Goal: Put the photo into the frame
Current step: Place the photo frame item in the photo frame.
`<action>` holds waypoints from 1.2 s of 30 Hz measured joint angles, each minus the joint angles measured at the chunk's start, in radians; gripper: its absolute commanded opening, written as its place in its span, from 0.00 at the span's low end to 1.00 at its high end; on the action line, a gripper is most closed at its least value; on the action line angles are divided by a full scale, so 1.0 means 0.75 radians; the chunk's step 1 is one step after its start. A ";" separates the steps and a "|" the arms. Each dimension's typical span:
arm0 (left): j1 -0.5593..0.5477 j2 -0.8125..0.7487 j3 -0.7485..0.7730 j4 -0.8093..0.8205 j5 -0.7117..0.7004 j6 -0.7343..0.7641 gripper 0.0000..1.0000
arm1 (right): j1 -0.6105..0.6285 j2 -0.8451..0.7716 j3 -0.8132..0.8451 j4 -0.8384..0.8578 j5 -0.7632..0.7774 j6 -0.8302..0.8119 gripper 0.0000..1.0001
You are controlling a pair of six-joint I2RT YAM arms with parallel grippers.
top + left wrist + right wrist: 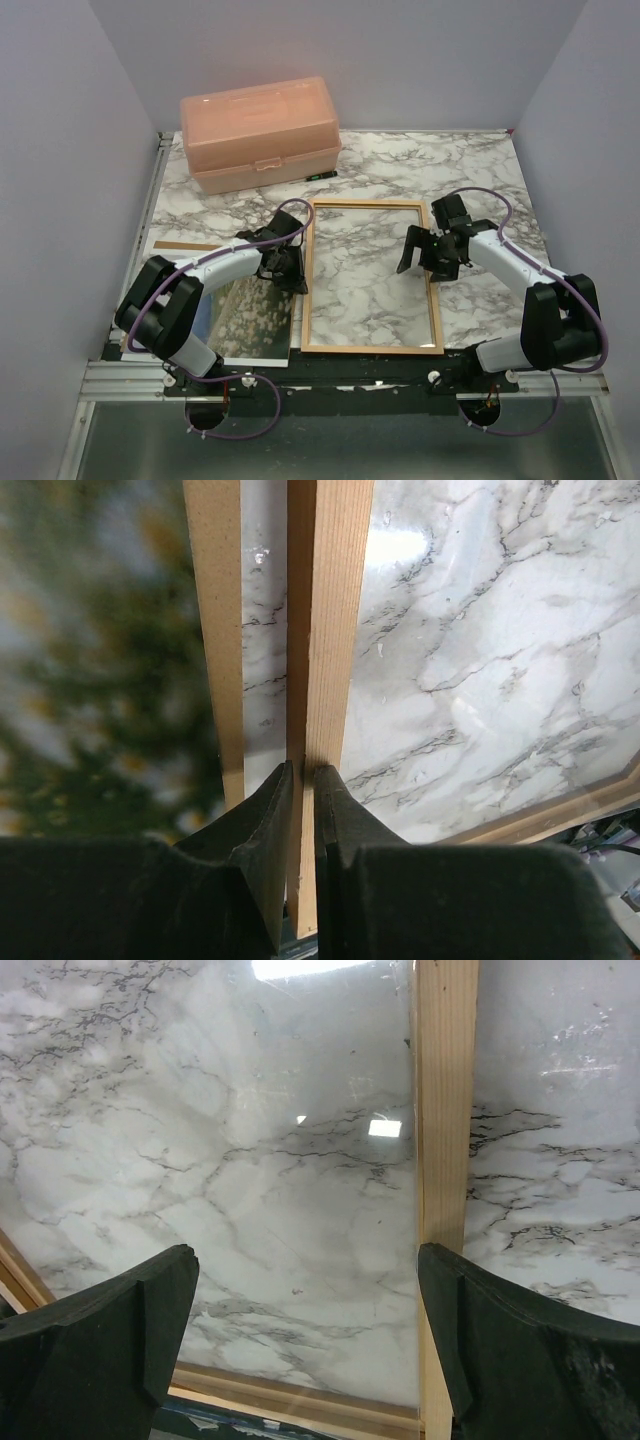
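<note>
The frame (372, 204) lies flat mid-table, thin orange-brown wood around a clear pane that shows the marble beneath. My left gripper (293, 267) is shut on its left rail; in the left wrist view the rail (328, 630) runs beneath the two pads of that gripper (305, 780). The photo (252, 318) lies to the left of the frame, partly under the left arm, and appears as a green blur (100, 680) in the left wrist view. My right gripper (420, 252) hovers open over the frame's right side. Its fingers (500, 1340) are over the pane and the right rail (445, 1160).
A pink plastic box (260, 130) stands at the back left. A plain brown board edge (185, 245) shows beside the photo, also as a tan strip (215, 630) between photo and frame. Grey walls close in on three sides of the marble table (470, 170).
</note>
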 measured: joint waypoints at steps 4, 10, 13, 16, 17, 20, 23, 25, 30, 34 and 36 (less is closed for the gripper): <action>-0.003 -0.005 -0.001 0.002 -0.006 -0.001 0.17 | 0.000 -0.002 0.001 -0.003 0.014 0.001 1.00; -0.005 -0.052 -0.035 0.033 -0.026 -0.003 0.29 | 0.000 -0.002 0.004 -0.008 0.022 0.002 1.00; -0.006 -0.079 -0.067 0.061 -0.041 -0.002 0.35 | 0.000 -0.008 0.012 -0.010 0.025 0.005 1.00; -0.006 -0.108 -0.103 0.095 -0.049 0.001 0.40 | 0.000 -0.016 0.017 -0.010 0.026 0.007 1.00; -0.006 -0.120 -0.116 0.109 -0.049 0.001 0.41 | 0.000 -0.017 0.018 -0.010 0.026 0.008 1.00; -0.006 -0.139 -0.144 0.141 -0.047 0.003 0.44 | 0.000 -0.017 0.018 -0.011 0.026 0.010 1.00; -0.007 -0.141 -0.150 0.155 -0.041 0.006 0.44 | 0.000 -0.017 0.018 -0.012 0.026 0.010 1.00; -0.009 -0.142 -0.151 0.160 -0.034 0.007 0.45 | 0.000 -0.017 0.019 -0.012 0.026 0.010 1.00; -0.009 -0.150 -0.161 0.180 -0.016 0.007 0.47 | 0.000 -0.017 0.021 -0.021 0.068 0.011 1.00; -0.010 -0.160 -0.173 0.201 -0.002 0.005 0.51 | 0.000 -0.017 0.021 -0.041 0.109 0.011 1.00; -0.010 -0.172 -0.186 0.217 0.007 0.006 0.51 | 0.000 -0.017 0.021 -0.045 0.117 0.011 1.00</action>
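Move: Right at the left hand's nearly shut fingertips runs the frame's left bar, about 1 cm to the right and 1 cm below, its middle some 4 cm farther out. The photo's middle lies roughly 19 cm left of that hand and 3 cm back, about 2 cm below. For the wide-open right hand, the frame's right bar lies about 4 cm to the right, level fore and aft, 2 cm below; the near bar's middle is some 17 cm back and 13 cm left. Opening from nearly shut to half wide, the left fingers come free of the frame's left bar and end astride it, the hand rising barely 1 cm while its fingertips tilt forward and a little right, under 10 degrees. The right hand, fingers kept wide, rises about half a centimetre, then shifts some 1.5 cm right towards the right bar; whether it touches can't be seen. ##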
